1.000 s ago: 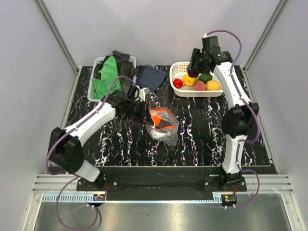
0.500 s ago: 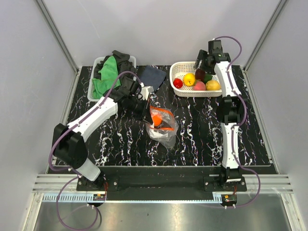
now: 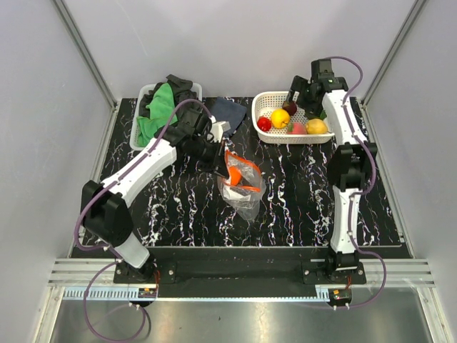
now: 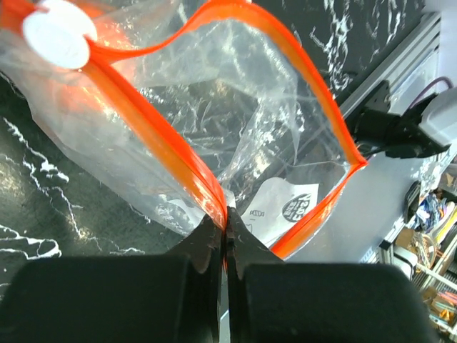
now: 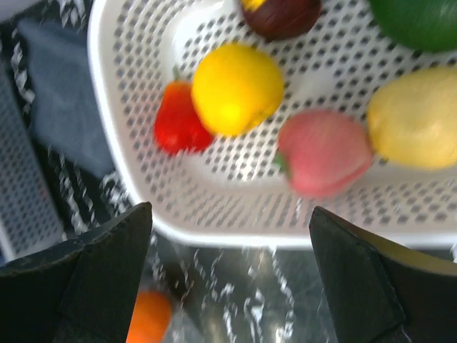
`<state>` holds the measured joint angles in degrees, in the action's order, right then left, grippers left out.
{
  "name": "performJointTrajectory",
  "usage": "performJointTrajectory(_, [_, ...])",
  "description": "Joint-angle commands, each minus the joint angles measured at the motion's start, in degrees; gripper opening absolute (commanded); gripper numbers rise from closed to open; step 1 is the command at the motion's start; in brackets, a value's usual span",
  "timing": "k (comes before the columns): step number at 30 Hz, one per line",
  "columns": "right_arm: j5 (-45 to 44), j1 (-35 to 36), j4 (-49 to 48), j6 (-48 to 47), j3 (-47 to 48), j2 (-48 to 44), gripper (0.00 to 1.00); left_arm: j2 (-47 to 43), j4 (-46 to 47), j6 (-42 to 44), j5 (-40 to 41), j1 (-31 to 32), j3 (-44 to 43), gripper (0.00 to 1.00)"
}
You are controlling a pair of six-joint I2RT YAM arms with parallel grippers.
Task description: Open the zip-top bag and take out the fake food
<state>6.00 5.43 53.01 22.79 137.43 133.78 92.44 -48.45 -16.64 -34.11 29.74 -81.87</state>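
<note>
The zip-top bag [image 3: 241, 187] lies mid-table, clear and crinkly, its orange zip strip [image 4: 161, 143] parted into an open mouth. My left gripper [image 3: 218, 163] is shut on that strip, the jaws [image 4: 227, 218] pinching it well away from the white slider [image 4: 59, 40]. An orange piece [image 5: 146, 318] of fake food shows in the bag. My right gripper [image 3: 303, 96] hangs open and empty [image 5: 230, 211] over the white basket [image 3: 293, 139]. In the basket lie red [image 5: 178, 121], yellow [image 5: 235, 89], pink [image 5: 325, 150], pale yellow [image 5: 414, 118], green [image 5: 421, 21] and dark brown [image 5: 282, 14] pieces.
A white bin [image 3: 143, 93] of green and black cloths stands at the back left. A dark blue cloth [image 3: 225, 114] lies between it and the basket. Grey enclosure walls close in the marbled black table [image 3: 178, 207] on three sides.
My right jaws have spread wider above the basket, where the dark brown piece now lies. My left gripper has drawn the bag's zip edge slightly toward the back of the table.
</note>
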Motion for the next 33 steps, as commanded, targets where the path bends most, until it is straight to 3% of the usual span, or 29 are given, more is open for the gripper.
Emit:
performJointTrajectory(1, [8.0, 5.3, 0.9, -1.1, -10.0, -15.0, 0.98, 1.0, 1.0, -2.1, -0.8, 0.2, -4.4, 0.00])
performJointTrajectory(7, [15.6, 14.6, -1.5, -3.6, -26.3, -29.2, 0.90, 1.5, 0.8, -4.0, -1.6, 0.4, -6.1, 0.00])
performJointTrajectory(8, [16.9, 15.5, -1.9, -2.9, -30.1, -30.7, 0.86, 1.8, 0.9, -4.4, -1.5, 0.5, -6.3, 0.00])
performJointTrajectory(9, [19.5, 17.2, -3.5, -2.1, -32.3, -33.3, 0.76, 1.9, 1.0, -4.6, -1.4, 0.5, -6.6, 0.00])
performJointTrajectory(12, [23.0, 19.4, -7.7, 0.0, -41.1, -37.5, 0.57, 2.4, 1.7, -6.0, -1.4, 0.8, -7.2, 0.00])
performJointTrajectory(16, [25.2, 21.4, -9.7, 0.3, -48.5, -39.0, 0.47, 2.7, 2.2, -8.0, -1.0, 2.3, -9.1, 0.00])
performJointTrajectory(25, [25.1, 22.2, -13.3, 1.0, -56.7, -39.6, 0.42, 3.8, 3.3, -11.7, 2.3, 9.2, -11.4, 0.00])
performJointTrajectory(29, [26.1, 22.3, -19.4, 4.2, -61.4, -40.2, 0.32, 4.1, 4.8, -13.3, 2.3, 11.1, -11.0, 0.00])
performJointTrajectory(33, [26.3, 22.2, -22.8, 6.7, -66.1, -39.6, 0.30, 4.8, 5.8, -14.8, 2.1, 11.6, -10.9, 0.00])
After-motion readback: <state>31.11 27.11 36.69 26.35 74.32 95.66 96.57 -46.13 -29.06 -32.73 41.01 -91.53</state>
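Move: The orange in the bag lies about 24 cm back and 27 cm to the left of the right hand, some 12 cm below it. The bag's open mouth stands directly above the orange, 3 cm nearer the right arm and only some 4 cm below hand height. The white basket is roughly straight under that hand, 12 cm down, with its yellow fruit 5 cm to the left. From the left hand, the orange is 4 cm ahead, 4 cm right and 13 cm lower. Still pinching the bag's orange zip edge, the left hand carries the mouth about 8 cm right and 4 cm up, drifting slightly back, to meet the right hand. The right swings back nearly 30 cm and left 18 cm from the basket, first rising, then sinking about 9 cm so its fingertips enter the mouth; it turns roughly 35 degrees counter-clockwise and its wide-open fingers narrow to about a third. ##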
